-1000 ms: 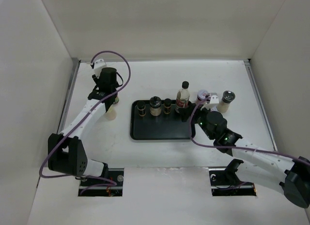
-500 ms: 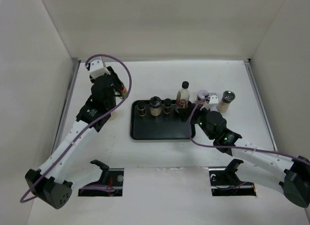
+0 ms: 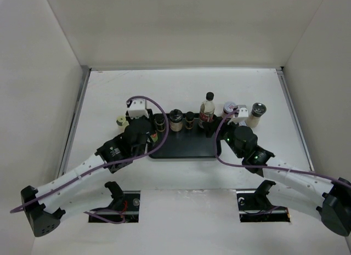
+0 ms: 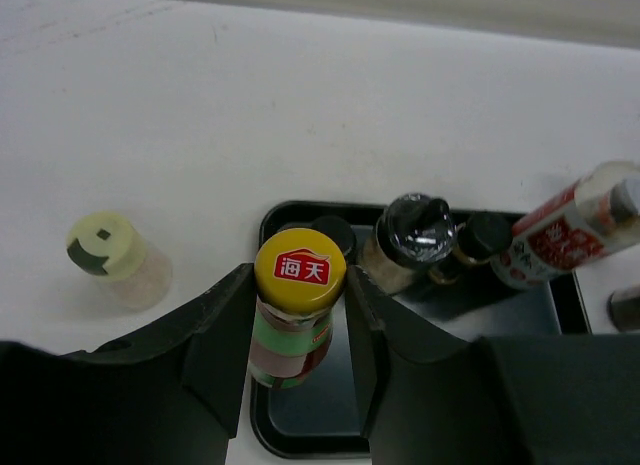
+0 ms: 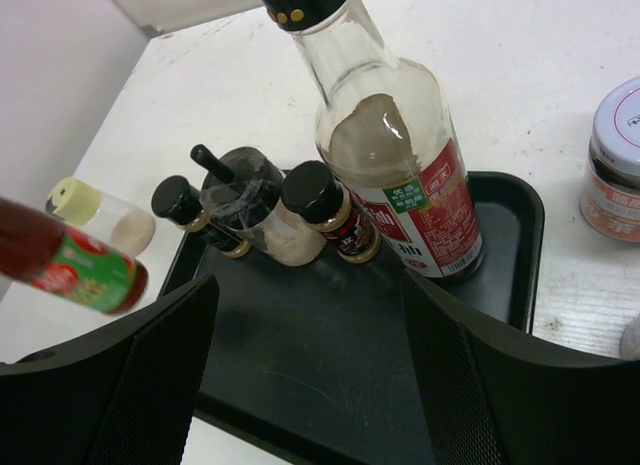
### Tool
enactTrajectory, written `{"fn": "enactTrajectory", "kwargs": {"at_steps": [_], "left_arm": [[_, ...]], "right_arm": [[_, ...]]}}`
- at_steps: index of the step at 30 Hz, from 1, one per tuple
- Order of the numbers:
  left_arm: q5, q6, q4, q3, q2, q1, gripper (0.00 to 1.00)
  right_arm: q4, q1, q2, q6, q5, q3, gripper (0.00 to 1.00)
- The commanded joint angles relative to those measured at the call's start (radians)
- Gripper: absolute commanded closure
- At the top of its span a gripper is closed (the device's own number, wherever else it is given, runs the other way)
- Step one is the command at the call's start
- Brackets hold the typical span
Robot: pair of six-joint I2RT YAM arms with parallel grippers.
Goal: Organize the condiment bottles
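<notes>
My left gripper [image 4: 298, 281] is shut on the slim yellow-capped sauce bottle [image 4: 293, 330] and holds it upright over the middle of the black tray's left edge. In the top view that gripper [image 3: 153, 135] is at the tray's [image 3: 186, 149] left edge. Along the tray's back stand three short dark-capped jars [image 3: 176, 119] and the tall clear black-capped bottle [image 5: 400, 175]. My right gripper [image 5: 310, 315] is open over the tray's right back, with nothing between its fingers.
A pale yellow-lidded jar [image 3: 120, 122] stands on the table left of the tray. A white-lidded jar [image 3: 229, 108] and a dark-lidded jar [image 3: 256, 113] stand on the table to its right. White walls close in the table on three sides.
My left arm has swung from the table's far left down and right to the tray's left edge, carrying the sauce bottle. The pale jar stayed behind. The right arm has not moved.
</notes>
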Motion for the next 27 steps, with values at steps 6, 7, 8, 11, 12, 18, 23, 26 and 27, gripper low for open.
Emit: {"fn": "enactTrajectory", "kwargs": {"at_steps": [6, 7, 8, 11, 12, 18, 23, 26, 27], "left_arm": [[-0.076, -0.063, 0.181, -0.044, 0.032, -0.102, 0.77], [-0.076, -0.063, 0.191, -0.051, 0.04, -0.107, 0.77], [-0.078, -0.063, 0.198, -0.06, 0.044, -0.11, 0.77], [-0.073, -0.069, 0.232, -0.103, 0.055, -0.11, 0.77], [-0.073, -0.071, 0.249, -0.12, 0.057, -0.112, 0.77], [-0.065, -0.094, 0.304, -0.203, 0.058, -0.124, 0.72], [-0.072, -0.127, 0.344, -0.28, 0.026, -0.13, 0.54], [-0.076, -0.132, 0.346, -0.304, -0.014, -0.133, 0.39], [-0.079, -0.13, 0.346, -0.309, -0.029, -0.135, 0.35]], "right_arm": [[0.074, -0.015, -0.016, 0.007, 0.005, -0.005, 0.22], [0.074, -0.015, -0.015, 0.006, 0.005, -0.005, 0.22], [0.074, -0.015, -0.015, 0.006, 0.005, -0.005, 0.22], [0.074, -0.015, -0.013, 0.007, 0.005, -0.005, 0.22], [0.074, -0.015, -0.012, 0.007, 0.005, -0.005, 0.22], [0.074, -0.014, -0.016, 0.006, 0.005, -0.005, 0.22], [0.074, -0.014, -0.019, 0.006, 0.005, -0.005, 0.22], [0.074, -0.014, -0.016, 0.006, 0.005, -0.005, 0.22], [0.074, -0.012, -0.015, 0.006, 0.005, -0.005, 0.21]]}}
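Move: My left hand holds the sauce bottle by its yellow-capped top. Its place on the tray is about 20 cm below that hand, some 4 cm to the right and 1 cm back. A small spice bottle stands roughly 8 cm beyond that spot, with the shaker jar 7 cm to the small bottle's right, while the pale-lidded jar is outside the tray, 12 cm left of my hand and 5 cm ahead. From my right hand the spot lies some 22 cm left, 3 cm back and 11 cm lower. I carry the sauce bottle with my left hand right and down, then almost straight down onto the tray's left part, in front of the small spice bottle, about 8 cm lower and 3 cm to the right overall. Once the lowering has nearly stopped, I spread my fingers and let go of the bottle's top, leaving them around it. ##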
